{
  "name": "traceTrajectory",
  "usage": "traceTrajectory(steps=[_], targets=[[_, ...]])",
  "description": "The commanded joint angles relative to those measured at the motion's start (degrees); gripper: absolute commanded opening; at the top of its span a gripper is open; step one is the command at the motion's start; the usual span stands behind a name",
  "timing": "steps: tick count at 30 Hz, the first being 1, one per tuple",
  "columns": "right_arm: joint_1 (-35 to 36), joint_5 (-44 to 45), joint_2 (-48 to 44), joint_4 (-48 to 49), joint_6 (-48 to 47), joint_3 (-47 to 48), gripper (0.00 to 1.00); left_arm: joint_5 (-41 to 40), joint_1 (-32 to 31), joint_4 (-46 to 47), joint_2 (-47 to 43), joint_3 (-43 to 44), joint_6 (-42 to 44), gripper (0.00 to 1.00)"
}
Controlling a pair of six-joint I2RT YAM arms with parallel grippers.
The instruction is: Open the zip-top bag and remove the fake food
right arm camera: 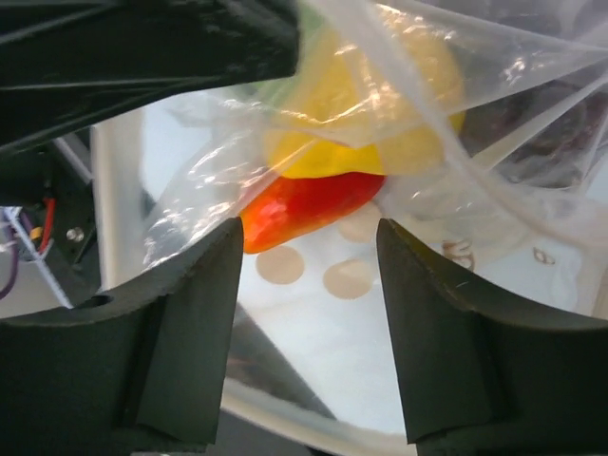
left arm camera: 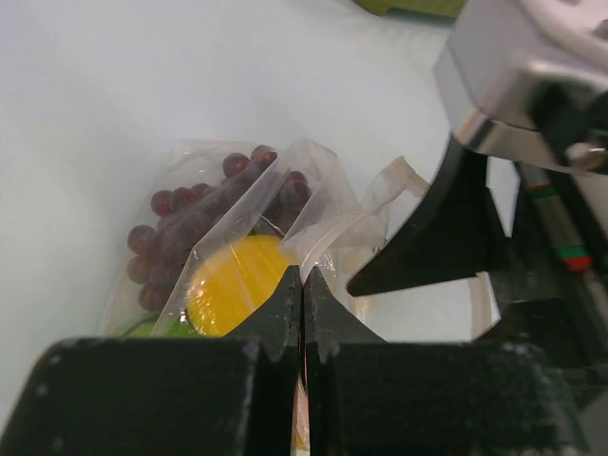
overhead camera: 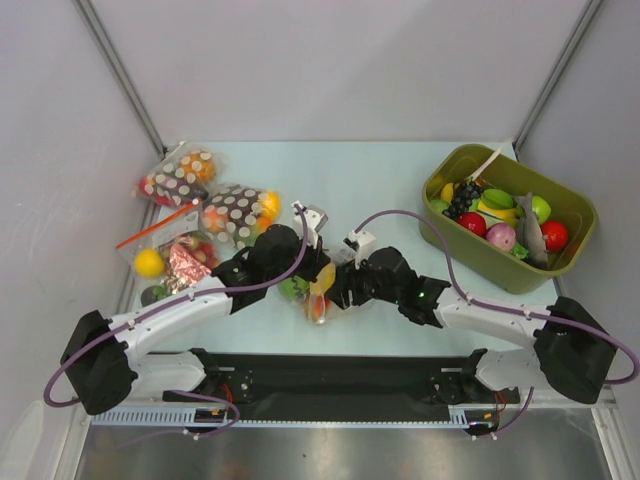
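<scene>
The clear zip-top bag [overhead camera: 318,297] lies mid-table between both grippers. My left gripper [overhead camera: 303,272] is shut, pinching a fold of the bag's film [left arm camera: 302,271]. Through the bag [left arm camera: 313,190] I see fake food: a purple grape bunch [left arm camera: 185,228], a yellow fruit [left arm camera: 237,280] and a sliver of a green one [left arm camera: 142,328]. My right gripper [overhead camera: 343,283] stands open close against the bag [right arm camera: 218,180]. An orange-red piece [right arm camera: 304,207] and the yellow fruit [right arm camera: 380,123], both inside the film, sit just beyond its fingertips [right arm camera: 228,247]. The right finger [left arm camera: 446,237] shows in the left wrist view.
An olive-green bin [overhead camera: 470,258] with several toy fruits stands at the right. At the left lie two dark brown white-dotted bags [overhead camera: 236,210] [overhead camera: 180,175] and a bag with a red zip strip [overhead camera: 165,252]. Grey walls enclose the table.
</scene>
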Motion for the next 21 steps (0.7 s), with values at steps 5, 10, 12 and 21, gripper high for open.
traceTrajectory(steps=[5, 10, 12, 21], targets=[[1.1, 8.6, 5.4, 17.9, -3.9, -4.4, 0.79, 4.8, 0.4, 2.3, -2.0, 1.4, 0.1, 0.0], [1.8, 9.7, 7.1, 26.0, -5.3, -6.7, 0.99, 6.0, 0.4, 2.3, -1.7, 1.4, 0.0, 0.0], [2.1, 10.4, 7.6, 28.3, -6.3, -7.3, 1.0, 6.5, 0.4, 2.4, -1.6, 1.4, 0.0, 0.0], [2.6, 8.8, 14.2, 41.4, -11.8, -8.4, 1.0, 14.6, 0.4, 4.2, -1.1, 1.6, -0.7, 0.0]])
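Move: The red pepper inside the open bag is about 5 cm to my right hand's left, 1 cm farther out and some 4 cm below. From that hand, the yellow fruit is about 5 cm ahead, 4 cm left and 3 cm lower; the green fruit 4 cm ahead, 10 cm left; the grapes 8 cm straight ahead, both 4 cm lower. My left hand, still pinching the rim, has the red pepper about 2 cm back, 2 cm left and 9 cm down. I reach my right hand into the bag's mouth, under the held rim: about 3 cm down and 2 cm forward first, then low and onward, forward and left towards the red pepper, opening the fingers wide and rolling the forward side up some 15 degrees. My left hand keeps its pinch, drawing the rim 2 cm back and to the right, slightly up. ##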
